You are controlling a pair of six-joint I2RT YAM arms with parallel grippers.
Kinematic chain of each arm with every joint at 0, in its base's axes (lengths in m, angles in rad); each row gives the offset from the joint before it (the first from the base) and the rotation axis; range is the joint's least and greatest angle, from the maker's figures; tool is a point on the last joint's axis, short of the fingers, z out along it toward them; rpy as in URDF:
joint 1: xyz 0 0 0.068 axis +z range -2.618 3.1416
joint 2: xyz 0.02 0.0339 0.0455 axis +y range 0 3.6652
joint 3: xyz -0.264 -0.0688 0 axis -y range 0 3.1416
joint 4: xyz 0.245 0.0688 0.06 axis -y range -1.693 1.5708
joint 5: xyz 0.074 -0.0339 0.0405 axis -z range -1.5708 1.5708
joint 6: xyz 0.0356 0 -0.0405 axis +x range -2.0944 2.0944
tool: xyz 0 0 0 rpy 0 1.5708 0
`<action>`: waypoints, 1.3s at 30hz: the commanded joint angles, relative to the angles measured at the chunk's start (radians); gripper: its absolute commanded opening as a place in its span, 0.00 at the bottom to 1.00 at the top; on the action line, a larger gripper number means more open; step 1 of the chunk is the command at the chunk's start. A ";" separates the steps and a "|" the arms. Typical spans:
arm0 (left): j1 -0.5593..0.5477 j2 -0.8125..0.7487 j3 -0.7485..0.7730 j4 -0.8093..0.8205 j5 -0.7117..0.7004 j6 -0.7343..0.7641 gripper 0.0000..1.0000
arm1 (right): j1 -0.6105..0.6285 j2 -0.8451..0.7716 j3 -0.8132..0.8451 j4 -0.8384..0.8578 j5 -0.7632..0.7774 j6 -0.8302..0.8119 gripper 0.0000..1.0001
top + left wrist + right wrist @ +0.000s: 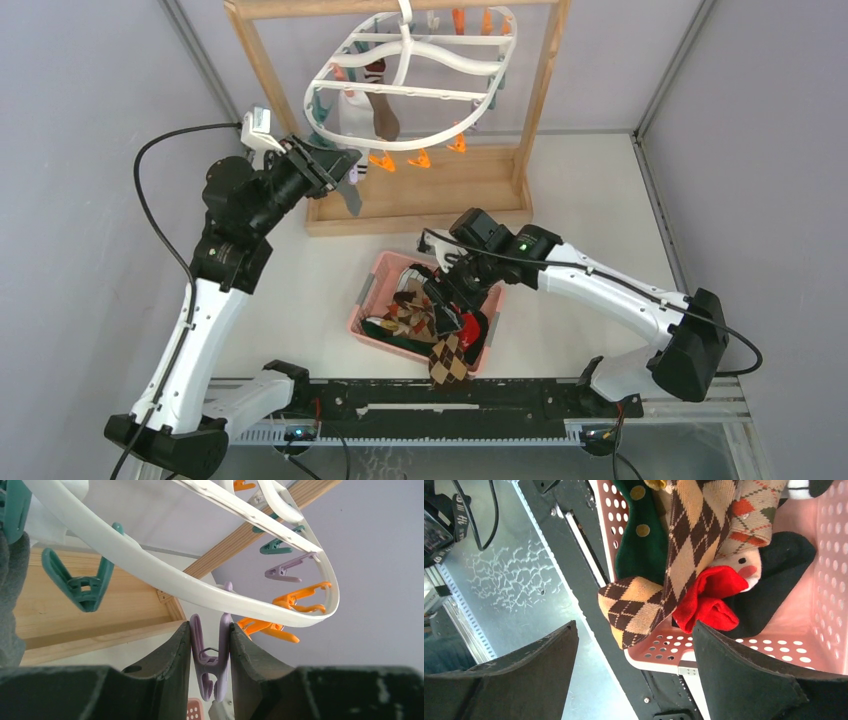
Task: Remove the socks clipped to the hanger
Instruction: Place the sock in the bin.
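Observation:
The white oval hanger [440,52] hangs from the wooden frame, and a few socks are still clipped to it, among them a brown one [386,117]. My left gripper [345,168] is at the hanger's lower left rim [150,572]. It is shut on a purple clip [210,655], squeezing the clip's two handles. A grey sock [10,595] hangs just beside it. My right gripper [635,625] is open and holds nothing. It hovers over the near edge of the pink basket [814,645], where a brown argyle sock [674,555] drapes over the rim.
The basket [372,290] also holds red [709,597], green dotted [641,545] and black [774,580] socks. A teal clip [82,582] and orange clips [300,597] dangle from the rim. The wooden frame's base [420,195] stands behind the basket. A black rail [400,400] runs along the near edge.

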 commanded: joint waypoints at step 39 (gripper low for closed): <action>-0.267 0.016 0.268 -0.307 -0.461 -0.049 0.13 | 0.021 0.275 0.137 -0.049 0.174 -0.039 0.05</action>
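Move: The argyle sock, draped over the bin's near rim, lies about 9 cm below the open right hand, 1 cm back and 1 cm to its left. From that hand, the red sock is some 3 cm ahead, 1 cm right and 11 cm down; the green sock is 3 cm back, 9 cm left, equally low. From the left hand the argyle sock is roughly 17 cm back, 12 cm right and 35 cm below. The right hand sinks about 8 cm and pinches the argyle sock; the left keeps hold of the lilac clip. ##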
